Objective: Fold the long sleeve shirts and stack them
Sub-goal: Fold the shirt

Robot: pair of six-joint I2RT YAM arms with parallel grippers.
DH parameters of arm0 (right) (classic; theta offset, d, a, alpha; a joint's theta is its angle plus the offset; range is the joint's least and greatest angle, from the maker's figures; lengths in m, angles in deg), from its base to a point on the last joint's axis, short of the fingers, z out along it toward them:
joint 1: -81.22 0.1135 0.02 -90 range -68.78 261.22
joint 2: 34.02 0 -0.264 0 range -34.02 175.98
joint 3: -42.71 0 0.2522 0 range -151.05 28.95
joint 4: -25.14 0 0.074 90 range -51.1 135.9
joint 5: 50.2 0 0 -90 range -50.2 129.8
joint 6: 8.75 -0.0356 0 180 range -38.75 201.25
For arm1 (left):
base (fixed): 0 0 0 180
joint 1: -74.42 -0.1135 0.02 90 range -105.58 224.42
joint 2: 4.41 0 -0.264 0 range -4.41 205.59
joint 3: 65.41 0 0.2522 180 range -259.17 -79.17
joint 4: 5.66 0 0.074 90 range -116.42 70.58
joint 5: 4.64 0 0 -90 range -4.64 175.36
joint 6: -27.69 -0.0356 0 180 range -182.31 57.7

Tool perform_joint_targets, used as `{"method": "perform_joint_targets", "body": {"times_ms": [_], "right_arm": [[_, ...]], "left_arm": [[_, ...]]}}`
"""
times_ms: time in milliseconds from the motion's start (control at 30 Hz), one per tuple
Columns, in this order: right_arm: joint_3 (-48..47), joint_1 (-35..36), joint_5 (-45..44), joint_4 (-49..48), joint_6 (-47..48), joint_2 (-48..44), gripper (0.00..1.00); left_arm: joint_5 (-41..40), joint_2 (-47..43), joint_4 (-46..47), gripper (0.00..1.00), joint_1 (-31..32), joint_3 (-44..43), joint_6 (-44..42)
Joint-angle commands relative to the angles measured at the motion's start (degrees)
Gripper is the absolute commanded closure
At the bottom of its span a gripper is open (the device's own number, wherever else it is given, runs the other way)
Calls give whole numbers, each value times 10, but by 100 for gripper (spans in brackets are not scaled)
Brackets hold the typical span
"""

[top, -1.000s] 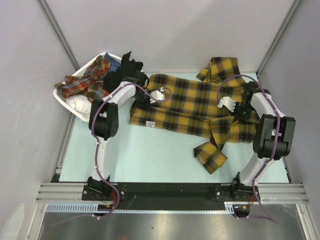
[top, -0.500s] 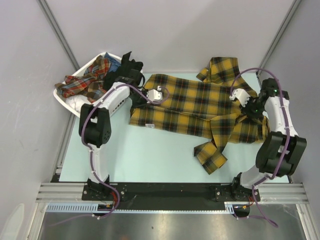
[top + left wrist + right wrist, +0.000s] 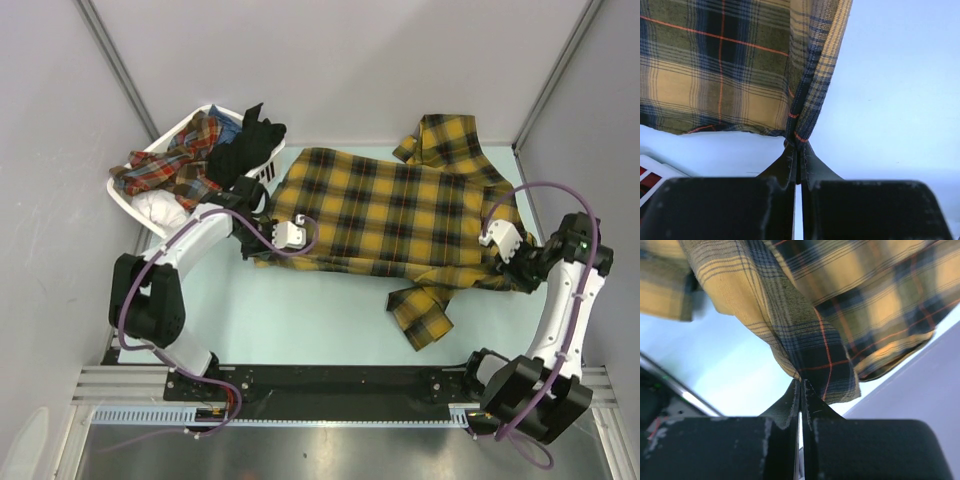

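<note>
A mustard-yellow and black plaid long sleeve shirt [image 3: 390, 210] lies spread across the pale green table [image 3: 300, 310]. One sleeve [image 3: 420, 310] lies bunched toward the near edge, and the other sleeve [image 3: 440, 135] lies at the back. My left gripper [image 3: 258, 248] is at the shirt's left near corner. In the left wrist view it [image 3: 797, 147] is shut on a pinched fold of the plaid cloth [image 3: 715, 75]. My right gripper [image 3: 515, 270] is at the right near corner. In the right wrist view it [image 3: 801, 382] is shut on the cloth's edge [image 3: 865, 300].
A white slatted basket [image 3: 135, 200] stands at the back left, holding a red plaid garment [image 3: 170, 165] and a black one [image 3: 245, 140]. Grey walls close in the table on the left, back and right. The right arm is near the right wall.
The left gripper closed on the shirt's edge. Both grippers moved toward the near edge and outward, pulling the shirt's near side with them and stretching the cloth flatter.
</note>
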Motion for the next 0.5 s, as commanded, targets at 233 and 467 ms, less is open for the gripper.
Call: {"method": "perform_joint_targets", "body": {"times_ms": [233,467], "right_arm": [[12,-21,14,-13,9,47,100],[-6,3,-14,-76,-69,145,100]], "left_arm": [[-9,122,27,100,2,-150,54],[-28,206,16,97,5,-224,29]]}}
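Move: Both hands already pinch the shirt's near edge, the left about 7 cm and the right some 15 cm above the table. The middle of the shirt body lies about 16 cm ahead and 35 cm right of the left hand, with the laundry basket some 24 cm ahead and 14 cm left of that hand. From the right hand the body's middle is about 25 cm ahead and 24 cm left; the near sleeve lies 6 cm back and 20 cm left. Forward over the shirt goes the left hand, about 8.5 cm and a little to the right, sinking slightly towards the end with its pinch kept on the near edge. The right hand, also still pinching, finishes a short pull back, then turns forward and mainly lowers, about 5 cm, its wrist tilting some 10 degrees so the fingers point more steeply down. ##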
